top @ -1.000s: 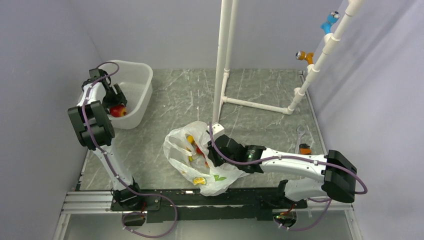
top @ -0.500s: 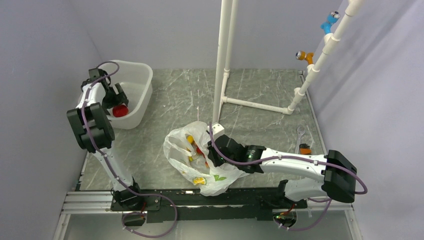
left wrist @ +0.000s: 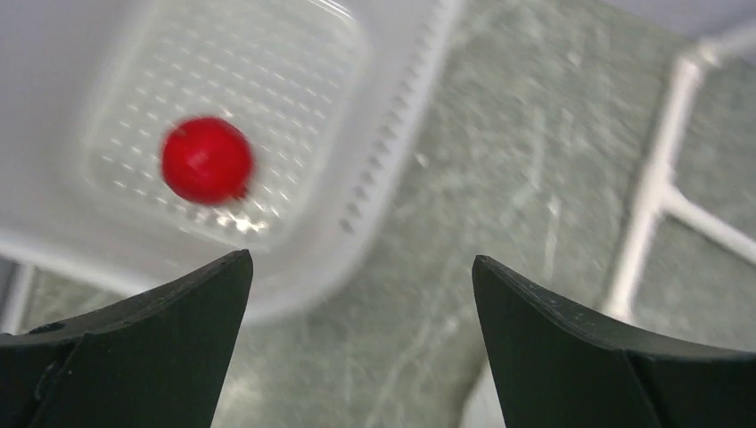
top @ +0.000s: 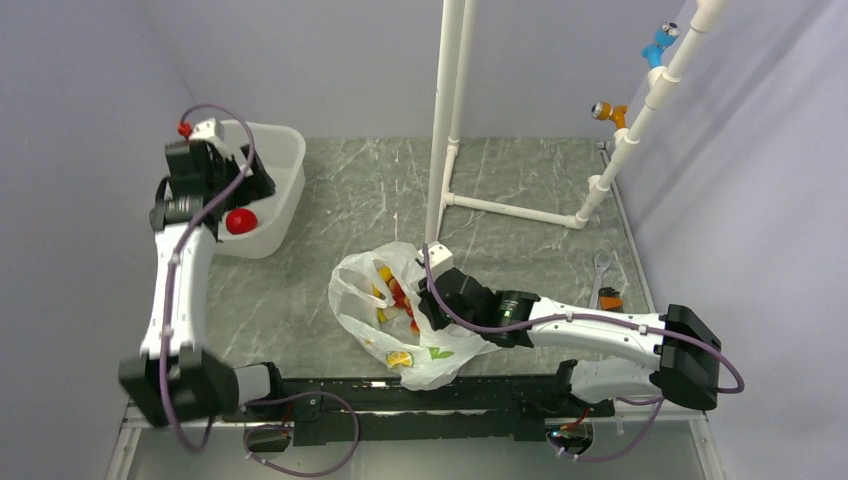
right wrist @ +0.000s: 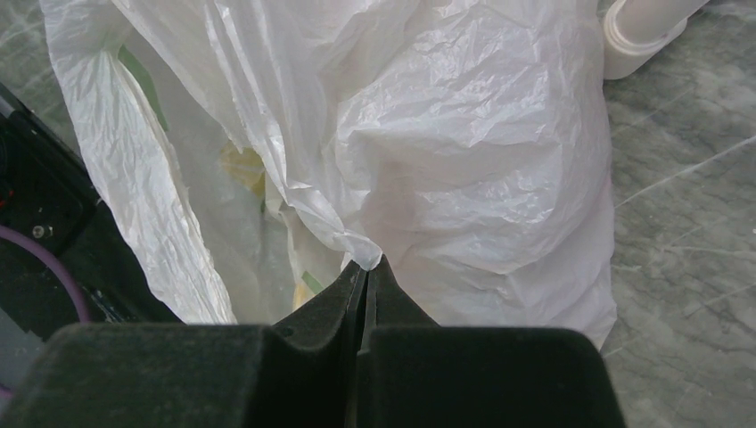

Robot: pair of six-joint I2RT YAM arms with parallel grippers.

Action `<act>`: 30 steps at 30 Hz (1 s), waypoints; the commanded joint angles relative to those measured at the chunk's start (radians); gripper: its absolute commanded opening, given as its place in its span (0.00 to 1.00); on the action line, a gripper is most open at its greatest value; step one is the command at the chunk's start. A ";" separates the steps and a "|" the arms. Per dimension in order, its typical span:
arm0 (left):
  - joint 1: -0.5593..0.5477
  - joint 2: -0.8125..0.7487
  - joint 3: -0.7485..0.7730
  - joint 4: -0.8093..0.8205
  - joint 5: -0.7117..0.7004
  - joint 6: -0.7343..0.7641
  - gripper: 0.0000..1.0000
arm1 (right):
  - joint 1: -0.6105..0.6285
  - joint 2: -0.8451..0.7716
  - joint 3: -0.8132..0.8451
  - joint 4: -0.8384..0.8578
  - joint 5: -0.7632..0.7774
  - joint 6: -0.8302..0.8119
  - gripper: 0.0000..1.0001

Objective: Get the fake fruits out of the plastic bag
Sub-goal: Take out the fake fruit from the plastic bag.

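Observation:
A larger red round fruit lies loose on the perforated floor of the white tub. My left gripper hovers above the tub's near rim, open, with nothing between its fingers. The plastic bag lies crumpled at the table's front centre, its mouth facing left. Through the mouth a yellow fruit and small red fruits show inside. My right gripper is shut on a fold of the bag's upper edge and holds it up.
The white tub stands at the back left by the wall. A white pipe frame rises from the table's middle, its foot just behind the bag. A wrench and a small orange-black item lie at the right.
My left gripper opened and let go of the red round fruit, which now rests in the tub. The left arm lifted up and back. The right arm kept its grip.

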 commanded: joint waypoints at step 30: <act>-0.659 -0.985 -0.853 0.214 0.246 -0.525 0.70 | -0.004 -0.057 -0.038 0.031 0.066 -0.040 0.00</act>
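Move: The fruits heaped in the open plastic bag lie roughly 19 cm back from the left hand, 31 cm to its right and 22 cm below it. The red fruit already in the basket is about 4 cm ahead, 7 cm left and 22 cm below that hand. The foot of the upright white pipe stands about 11 cm farther out than the bagged fruits and 6 cm to their right. From the right hand, the bagged fruits are about 3 cm ahead, 6 cm left and 9 cm below. With nothing in its fingers, the left hand sweeps back about 24 cm and right about 22 cm from the basket towards the fruits in the bag, rising slightly at first and then sinking to end some 6 cm lower, while the wrist swings clockwise and rolls its left side down, each nearly 40 degrees, and the wide-open fingers close by about a quarter. The right hand keeps its shut pinch on the bag's edge and eases that edge about 2 cm to the right, lifting it slightly and lowering it again. ##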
